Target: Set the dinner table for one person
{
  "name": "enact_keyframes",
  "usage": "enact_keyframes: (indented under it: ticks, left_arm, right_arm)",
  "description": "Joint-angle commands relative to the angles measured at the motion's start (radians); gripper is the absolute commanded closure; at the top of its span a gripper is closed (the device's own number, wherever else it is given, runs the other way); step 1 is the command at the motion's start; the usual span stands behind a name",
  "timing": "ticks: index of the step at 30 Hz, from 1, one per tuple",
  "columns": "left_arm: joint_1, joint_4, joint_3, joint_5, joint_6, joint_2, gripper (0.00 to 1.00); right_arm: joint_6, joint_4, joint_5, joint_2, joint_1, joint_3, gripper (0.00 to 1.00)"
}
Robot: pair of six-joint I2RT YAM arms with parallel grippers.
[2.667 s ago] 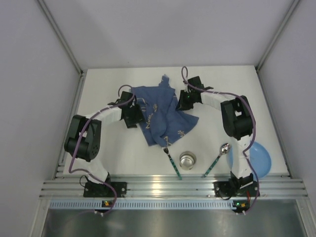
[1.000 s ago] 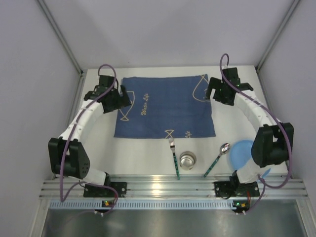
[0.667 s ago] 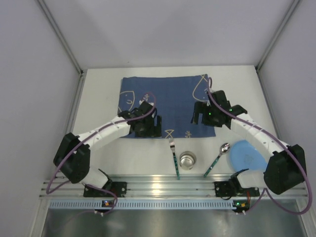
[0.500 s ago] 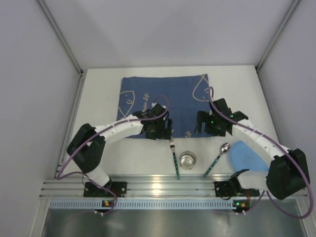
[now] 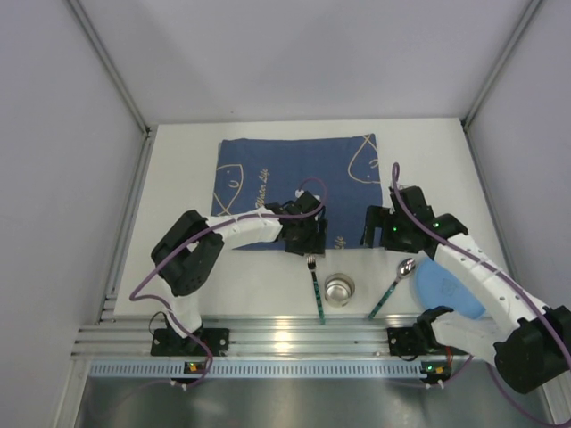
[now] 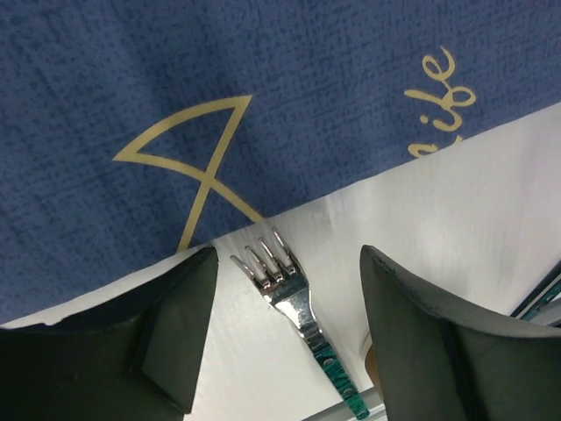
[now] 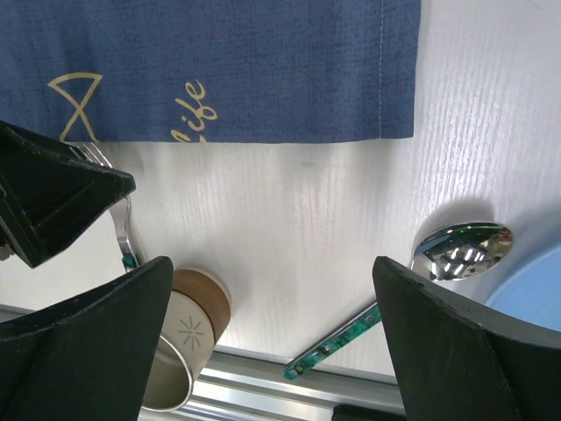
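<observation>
The white dinner table carries a dark blue cloth mat, spread flat at the back. A fork with a green handle lies just in front of the mat's near edge. My left gripper hovers over the fork's head. In the left wrist view the left gripper stands open, and the fork lies between its fingers, untouched. My right gripper is open over bare table in front of the mat's near edge. In its own view the right gripper holds nothing.
A small metal cup stands right of the fork. A green-handled spoon lies beside it, and a light blue plate sits under the right arm. The ribbed aluminium rail runs along the near edge.
The crumpled mat has been spread flat. Both grippers have left its sides and come towards the near edge, the left one ending over the fork's tines.
</observation>
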Motion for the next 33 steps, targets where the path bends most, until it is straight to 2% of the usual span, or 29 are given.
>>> enact_keyframes:
  ticks: [1,3,4,7,13,14,16,28,33]
  left_arm:
    - [-0.012,0.037,0.025,0.000,-0.016,0.030,0.32]
    - [-0.014,0.036,0.029,-0.004,-0.016,0.047,0.36]
    - [-0.015,0.029,0.034,-0.005,-0.014,0.053,0.45]
    - [-0.020,0.000,0.055,-0.029,-0.013,0.073,0.60]
    - [-0.025,-0.034,0.037,-0.046,-0.016,0.067,0.77]
    - [-0.025,-0.034,0.023,-0.046,-0.016,0.058,0.89]
    - [-0.025,-0.027,0.011,-0.047,-0.017,0.039,1.00]
    - [-0.026,-0.066,0.092,0.002,0.029,-0.056,1.00]
    - [-0.019,-0.167,0.182,0.003,0.162,-0.099,1.00]
  right_arm:
    - [-0.016,-0.032,0.044,-0.036,0.000,0.016,0.04]
    - [-0.024,-0.039,0.052,-0.031,-0.001,0.021,0.04]
    - [-0.025,-0.039,0.052,-0.019,-0.001,0.027,0.04]
    - [-0.024,-0.039,0.050,0.003,-0.001,0.036,0.04]
    - [-0.024,-0.033,0.049,0.033,-0.001,0.044,0.04]
    - [-0.025,-0.028,0.049,0.038,-0.001,0.044,0.04]
    - [-0.022,-0.023,0.045,0.050,-0.001,0.038,0.04]
    - [-0.021,-0.005,0.044,0.069,-0.001,0.027,0.04]
    - [-0.022,-0.008,0.053,0.050,-0.001,0.021,0.04]
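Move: The fork lies just under the left gripper, its tines between the open fingers and its middle about 7 cm back, 1 cm right and some 2 cm below. The cup stands level with the fork's middle, roughly 7 cm to the right of it; the spoon lies about 20 cm right and 8 cm back from the left hand. The placemat's middle is some 18 cm ahead and 3 cm left. From the right hand, the fork's middle is about 18 cm left, 6 cm back and 10 cm down. Shut the left gripper fully on the fork's head end while easing it about 1 cm down and 1.5 cm to the right, pinching the fork between the pads; then raise it some 3 cm with the fork held, the wrist barely turning. Meanwhile sink the right hand about 2 cm towards the spoon, fingers staying wide open, and let it wait there. ##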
